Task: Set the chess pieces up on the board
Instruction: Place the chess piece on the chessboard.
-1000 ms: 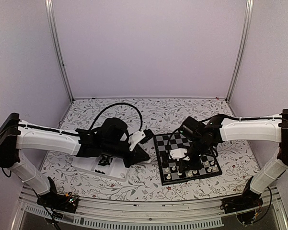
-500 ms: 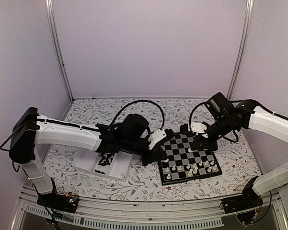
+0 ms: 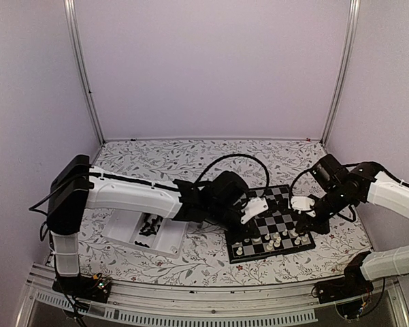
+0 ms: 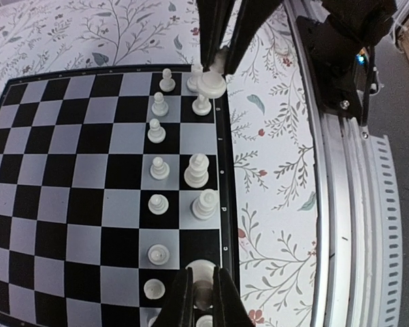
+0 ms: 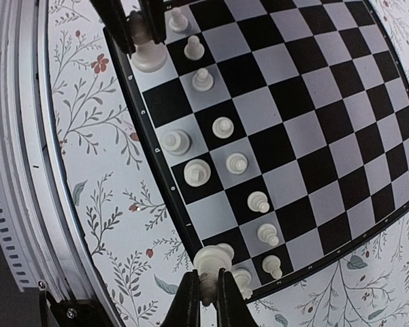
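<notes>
The board (image 3: 277, 215) lies right of centre, with white chess pieces (image 3: 267, 241) in two rows along its near edge. My left gripper (image 3: 252, 214) hangs over the board's near left part, shut on a white piece (image 4: 203, 278) above the edge row (image 4: 203, 272). My right gripper (image 3: 305, 210) is over the board's right side, shut on a white piece (image 5: 215, 261) above the corner near the border (image 5: 208, 271). Each wrist view shows the other gripper with its white piece at the top. Black pieces (image 3: 147, 225) lie in the tray.
A white plastic tray (image 3: 122, 237) sits left of the board under the left arm. The floral tablecloth (image 3: 190, 163) covers the table. A metal rail (image 4: 347, 204) runs along the near edge, with the arm bases close to it.
The left gripper has swung right from the board's left edge to over the board's near left. The right gripper went from the board's middle up and out to its right side.
</notes>
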{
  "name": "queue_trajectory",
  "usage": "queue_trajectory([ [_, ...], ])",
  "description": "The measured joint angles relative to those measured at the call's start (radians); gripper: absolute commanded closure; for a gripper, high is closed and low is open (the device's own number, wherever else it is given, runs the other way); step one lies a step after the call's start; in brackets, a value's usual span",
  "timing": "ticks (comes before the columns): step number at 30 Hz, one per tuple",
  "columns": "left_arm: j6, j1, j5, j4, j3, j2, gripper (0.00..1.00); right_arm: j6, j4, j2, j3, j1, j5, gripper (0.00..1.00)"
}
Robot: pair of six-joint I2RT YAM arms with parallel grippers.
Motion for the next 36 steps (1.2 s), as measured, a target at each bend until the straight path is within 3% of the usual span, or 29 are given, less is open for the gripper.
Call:
queue_trajectory([
  [6, 0.004, -0.013, -0.022, -0.086, 0.111, 0.098, 0.97, 0.002, 0.008, -0.004, -0.066, -0.003, 0.034, 0.97],
  [36, -0.019, -0.014, -0.041, -0.21, 0.147, 0.15, 0.97, -0.011, 0.088, 0.122, -0.119, -0.009, 0.001, 0.93],
])
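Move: A white piece already hangs in each hand, some 11 cm above the near row of the chessboard. For the left hand, the gap in that row lies almost straight below; the queen stands about 5 cm to its right and 1 cm ahead, the left corner piece about 5 cm left and 1 cm back. For the right hand, the empty square is about 1 cm back and 1 cm right; the king is some 3 cm left and 2 cm back, a knight about 4 cm right, level. Both white pieces are lowered at once towards the near row, each kept in shut fingers: the left one between queen and corner piece, the right one between king and knight. Each hand sinks about 5.5 cm, easing to a near stop; the left tips about 10 degrees to point more steeply down, while the right first shifts slightly back and to its right. Neither lets go, and contact with the board can't be made out. ##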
